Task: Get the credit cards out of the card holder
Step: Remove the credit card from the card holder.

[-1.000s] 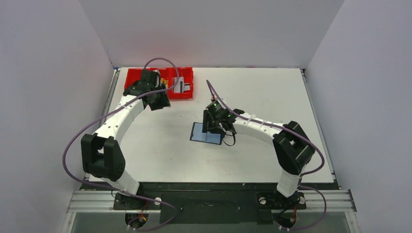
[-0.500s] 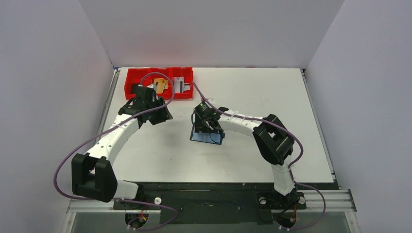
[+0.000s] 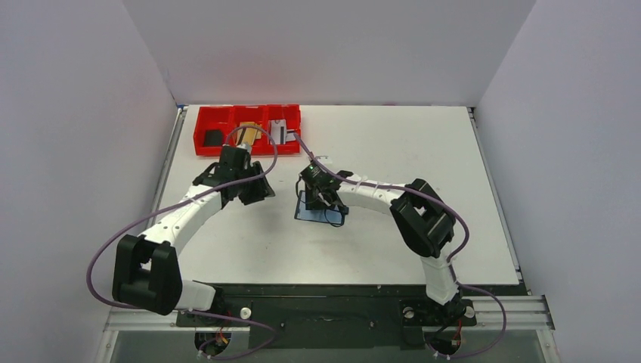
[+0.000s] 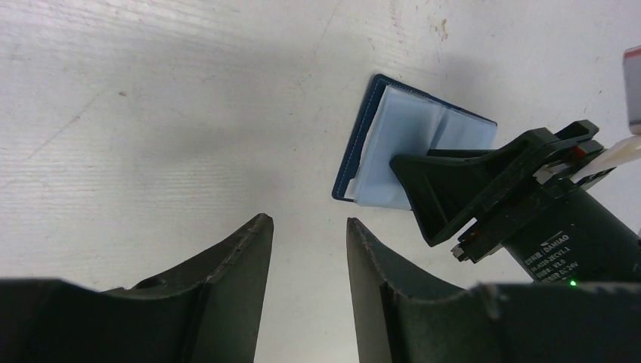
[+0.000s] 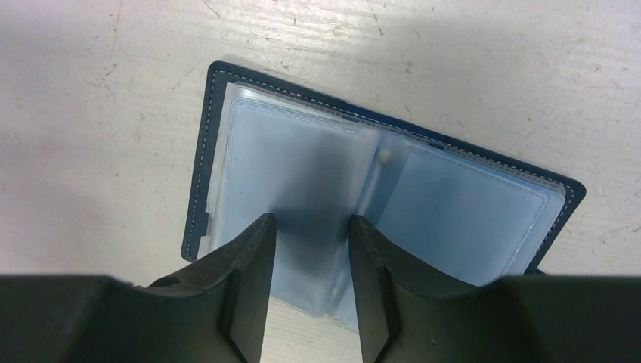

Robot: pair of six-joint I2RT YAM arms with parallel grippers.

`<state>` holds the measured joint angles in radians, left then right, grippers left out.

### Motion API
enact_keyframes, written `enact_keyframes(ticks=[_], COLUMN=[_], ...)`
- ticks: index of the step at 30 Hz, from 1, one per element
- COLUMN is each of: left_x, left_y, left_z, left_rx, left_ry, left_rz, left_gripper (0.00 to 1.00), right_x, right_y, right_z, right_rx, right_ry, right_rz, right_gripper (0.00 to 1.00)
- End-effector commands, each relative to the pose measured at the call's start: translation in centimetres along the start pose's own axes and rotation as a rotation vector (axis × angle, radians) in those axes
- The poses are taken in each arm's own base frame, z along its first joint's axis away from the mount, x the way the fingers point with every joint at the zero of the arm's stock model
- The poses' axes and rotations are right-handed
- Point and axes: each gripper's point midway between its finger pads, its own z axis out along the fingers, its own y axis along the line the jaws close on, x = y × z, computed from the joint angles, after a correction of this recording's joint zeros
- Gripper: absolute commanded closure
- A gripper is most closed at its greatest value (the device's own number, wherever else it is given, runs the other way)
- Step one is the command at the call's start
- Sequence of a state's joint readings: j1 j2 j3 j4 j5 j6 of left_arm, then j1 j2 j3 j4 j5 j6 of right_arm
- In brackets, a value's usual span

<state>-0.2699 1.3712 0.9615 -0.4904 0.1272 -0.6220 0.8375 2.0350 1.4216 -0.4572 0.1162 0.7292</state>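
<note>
The card holder (image 3: 308, 212) lies open on the white table, its blue-grey pockets (image 5: 453, 204) facing up. My right gripper (image 5: 308, 221) hangs low over its left-hand pockets with the jaws apart, and I see no card between them. My left gripper (image 4: 308, 223) is open and empty over bare table just left of the card holder (image 4: 401, 144). The credit cards lie in the red tray (image 3: 227, 113): a black one (image 3: 214, 138) on the left, a tan-gold one (image 3: 246, 134) in the middle and a silvery one (image 3: 281, 134) on the right.
The red tray stands at the table's far left corner, close to the left wall. The right arm's wrist (image 4: 529, 204) shows in the left wrist view, close to my left fingers. Purple cables loop over both arms.
The left arm has drawn back from the red tray toward the card holder. The right gripper has shifted left over the holder and its jaws have narrowed.
</note>
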Motion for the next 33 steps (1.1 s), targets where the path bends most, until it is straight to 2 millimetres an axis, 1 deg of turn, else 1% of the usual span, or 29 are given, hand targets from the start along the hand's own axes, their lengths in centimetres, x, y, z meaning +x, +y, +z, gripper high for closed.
enact_keyframes(ticks=[1, 2, 3, 6, 7, 8, 9, 10, 13, 14, 15, 19, 22, 27, 30, 33], left_x=[0.7, 1.2, 1.5, 2.7, 3.0, 3.4, 3.7, 4.1, 5.3, 5.6, 5.9, 7.0, 7.5, 8.1, 8.4, 8.9], left_y=[-1.5, -1.4, -1.7, -2.2, -2.3, -2.6, -2.7, -3.0, -3.5, -3.8, -3.9, -4.3, -4.3, -3.8, -3.8, -4.3], left_z=[1.1, 1.4, 1.6, 2.6, 2.7, 3.0, 3.2, 3.5, 4.2, 4.3, 4.6, 5.5, 6.0, 7.3, 8.0, 8.7], left_rx=[0.036, 0.027, 0.032, 0.048, 0.05, 0.053, 0.054, 0.058, 0.066, 0.074, 0.076, 0.086, 0.083, 0.059, 0.056, 0.066], left_ry=[-0.008, 0.001, 0.008, 0.039, 0.046, 0.058, 0.065, 0.077, 0.111, 0.115, 0.127, 0.159, 0.168, 0.188, 0.199, 0.214], left_rz=[0.003, -0.001, 0.004, -0.01, -0.013, -0.012, -0.015, -0.01, -0.01, -0.007, -0.011, -0.017, -0.014, -0.012, -0.003, 0.022], left_gripper=[0.62, 0.62, 0.62, 0.62, 0.62, 0.62, 0.62, 0.62, 0.64, 0.66, 0.66, 0.71, 0.78, 0.82, 0.84, 0.87], right_x=[3.5, 4.2, 4.3, 5.7, 5.8, 6.2, 6.1, 6.6, 7.2, 7.4, 7.6, 8.2, 8.5, 8.9, 9.2, 9.2], right_y=[-0.9, -1.0, -0.9, -1.0, -0.9, -1.2, -0.9, -1.3, -1.5, -1.6, -1.7, -2.2, -2.7, -3.6, -3.8, -3.8], right_z=[0.7, 0.9, 0.7, 0.8, 0.6, 0.8, 0.6, 0.7, 0.6, 0.6, 0.6, 0.8, 1.0, 1.4, 1.6, 1.6], right_rx=[-0.02, -0.038, -0.05, -0.094, -0.11, -0.115, -0.136, -0.136, -0.17, -0.175, -0.188, -0.214, -0.219, -0.216, -0.225, -0.229], right_ry=[0.077, 0.088, 0.088, 0.114, 0.116, 0.119, 0.112, 0.121, 0.129, 0.132, 0.137, 0.153, 0.163, 0.18, 0.193, 0.194], right_rz=[-0.039, -0.04, -0.039, -0.042, -0.042, -0.046, -0.045, -0.049, -0.051, -0.051, -0.048, -0.031, -0.017, 0.005, 0.016, 0.018], right_gripper=[0.66, 0.68, 0.69, 0.74, 0.75, 0.77, 0.78, 0.8, 0.87, 0.89, 0.93, 1.0, 1.0, 1.0, 1.0, 1.0])
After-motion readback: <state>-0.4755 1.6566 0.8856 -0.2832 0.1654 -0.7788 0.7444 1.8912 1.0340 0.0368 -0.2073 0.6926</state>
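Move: The open card holder lies under the right fingertips, its middle about 3 cm right of that hand, barely back and a centimetre below. From the left hand the holder's middle is some 15 cm right, 1 cm back and 10 cm down, and its left edge only about 9 cm right. The red tray lies about 23 cm ahead and 5 cm left of the left hand, 9 cm lower. On the holder's left pocket the right fingers, already down on the plastic, draw back about 2 cm at level height while shutting fully beside the spine, the hand rolling some 20 degrees so the fingertips lean left. Meanwhile the left hand drops about 9 cm, going 8 cm right and a little back to the pocket's left edge, tilting more downward and narrowing its fingers to a small gap. ##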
